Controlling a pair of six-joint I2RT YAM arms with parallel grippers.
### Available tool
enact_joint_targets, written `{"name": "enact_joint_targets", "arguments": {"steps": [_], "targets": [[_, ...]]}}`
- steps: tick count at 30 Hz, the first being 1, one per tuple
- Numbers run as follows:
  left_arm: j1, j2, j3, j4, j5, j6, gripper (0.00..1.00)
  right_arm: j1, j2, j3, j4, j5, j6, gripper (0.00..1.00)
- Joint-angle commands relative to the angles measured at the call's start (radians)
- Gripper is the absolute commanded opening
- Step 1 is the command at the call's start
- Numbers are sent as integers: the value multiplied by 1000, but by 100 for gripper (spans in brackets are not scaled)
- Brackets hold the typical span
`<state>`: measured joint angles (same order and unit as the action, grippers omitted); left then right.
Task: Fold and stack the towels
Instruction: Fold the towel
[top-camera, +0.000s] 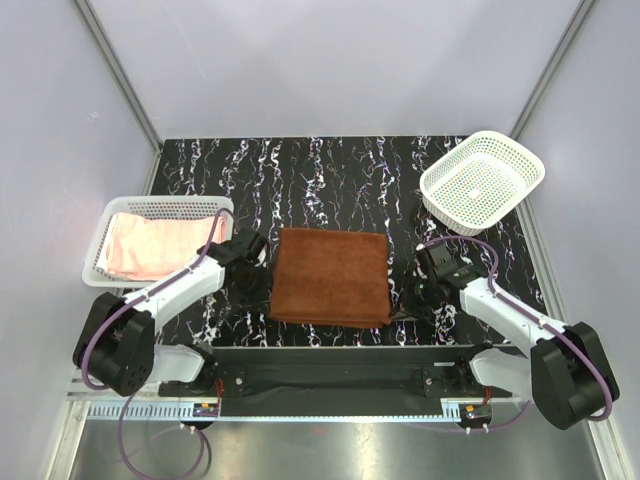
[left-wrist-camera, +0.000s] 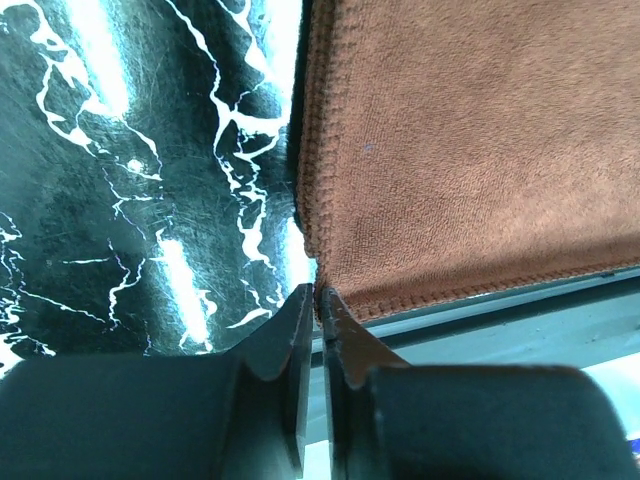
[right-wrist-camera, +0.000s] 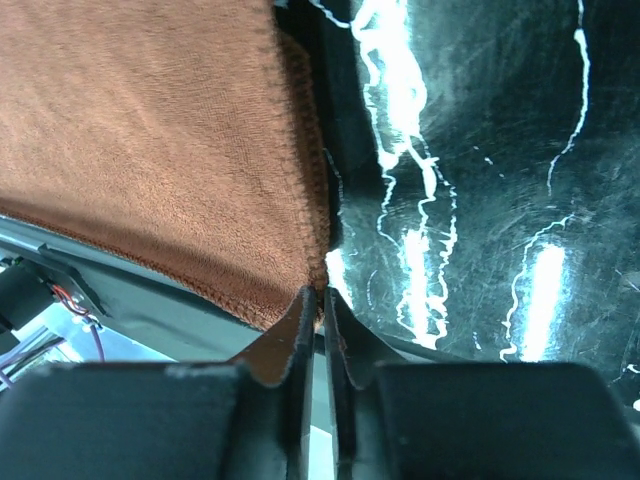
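Note:
A rust-brown towel (top-camera: 332, 275) lies folded flat in the middle of the black marbled table. My left gripper (left-wrist-camera: 318, 290) is at the towel's (left-wrist-camera: 470, 150) near left corner, jaws almost together with the stitched hem pinched at the tips. My right gripper (right-wrist-camera: 321, 292) is at the near right corner of the towel (right-wrist-camera: 160, 140) in the same way, a bit of brown hem between its tips. A pale pink towel (top-camera: 140, 250) lies crumpled in the white mesh basket (top-camera: 165, 205) at the left.
A second white mesh basket (top-camera: 430, 190) stands tilted and empty at the back right. The table's front edge (left-wrist-camera: 520, 310) runs just in front of the towel's near hem. Grey walls enclose the table on three sides.

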<state>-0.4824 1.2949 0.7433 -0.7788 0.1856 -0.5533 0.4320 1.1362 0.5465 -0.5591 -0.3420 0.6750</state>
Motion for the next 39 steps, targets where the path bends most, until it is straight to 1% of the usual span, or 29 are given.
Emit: {"name": "enact_joint_targets", "arguments": {"steps": [1,2,3,4,6,7,8,9,10,11,12,13,15,16,19,20,22,23,25,26,27,29,30,31,33,34,36,37,39], "targets": [[-21,26,4,-2,-44,-3,18,4,7,-13,31,14,0,15],[-24,29,7,-8,-58,-5,24,5,-1,-14,34,8,1,16],[-27,35,11,-14,-67,-8,26,5,-4,-14,31,8,1,16],[-28,32,14,-23,-83,-11,29,5,-10,-10,21,9,5,21],[-28,27,28,-33,-93,-13,31,5,-22,-3,7,15,6,28],[-28,24,37,-57,-132,-11,33,5,-27,3,-8,14,8,30],[-30,23,57,-74,-161,-8,33,5,-38,6,-18,12,5,35],[-30,26,100,-92,-182,-4,34,5,-45,12,-25,15,8,37],[-28,32,128,-123,-236,13,36,5,-53,24,-30,17,9,37],[-27,37,157,-132,-251,21,40,5,-61,30,-28,23,9,37],[-27,46,222,-135,-259,44,42,5,-58,50,-22,26,8,36],[-25,70,255,-132,-255,55,43,5,-49,67,-10,28,2,34],[-27,104,326,-105,-220,84,43,5,3,110,2,26,-11,32],[-25,121,371,-52,-156,114,44,4,23,150,34,18,-14,32],[-21,240,450,12,-46,171,44,7,106,188,117,-38,-6,29],[-21,310,502,24,-26,182,44,10,147,193,132,-54,4,28],[-18,378,560,50,-2,214,44,17,186,201,160,-49,14,26],[-16,441,620,53,-2,226,44,27,221,201,165,-36,18,25],[-18,506,700,24,-27,271,45,25,256,187,186,-29,17,25],[-16,530,776,9,-37,294,45,24,267,193,179,-16,-1,26],[-16,572,809,-5,-41,321,45,24,276,245,159,9,-32,28],[-7,592,876,-20,-69,410,47,13,306,324,88,81,-171,33],[-1,599,884,2,-75,464,47,1,319,407,73,112,-216,36],[10,600,890,13,-34,495,48,-9,362,446,47,150,-291,38],[33,595,880,42,36,573,50,-33,422,554,30,147,-354,38],[41,592,871,50,51,596,50,-45,475,588,13,144,-420,39],[59,584,838,68,96,663,50,-55,525,666,-4,137,-495,41],[65,575,831,67,109,685,50,-67,571,693,-12,114,-565,41],[87,573,815,64,141,737,49,-85,621,774,-54,107,-618,41]]}}
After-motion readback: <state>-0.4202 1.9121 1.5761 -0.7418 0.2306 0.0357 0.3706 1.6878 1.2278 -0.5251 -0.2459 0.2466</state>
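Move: Both hands are at the brown towel's near corners, barely above the table. The towel's far-left corner lies about 23 cm ahead of the left hand and 4 cm to its right; the peach towel's basket is some 24 cm to that hand's left and 17 cm ahead. From the right hand, the towel's far-right corner is about 22 cm ahead and 1 cm left, the empty basket roughly 20 cm right and 34 cm ahead. Both hands let go of the towel's near corners and head for its far edge. The left dips slightly, sidesteps 2 cm left, then sweeps some 22 cm forward and ends 7 cm right, lifting. The right eases forward and left, dips again, then carries on to some 20 cm forward and 5 cm up, fingers part-open. Fingertips swing forward about 20 degrees, the left wrist turning clockwise, the right counter-clockwise. ##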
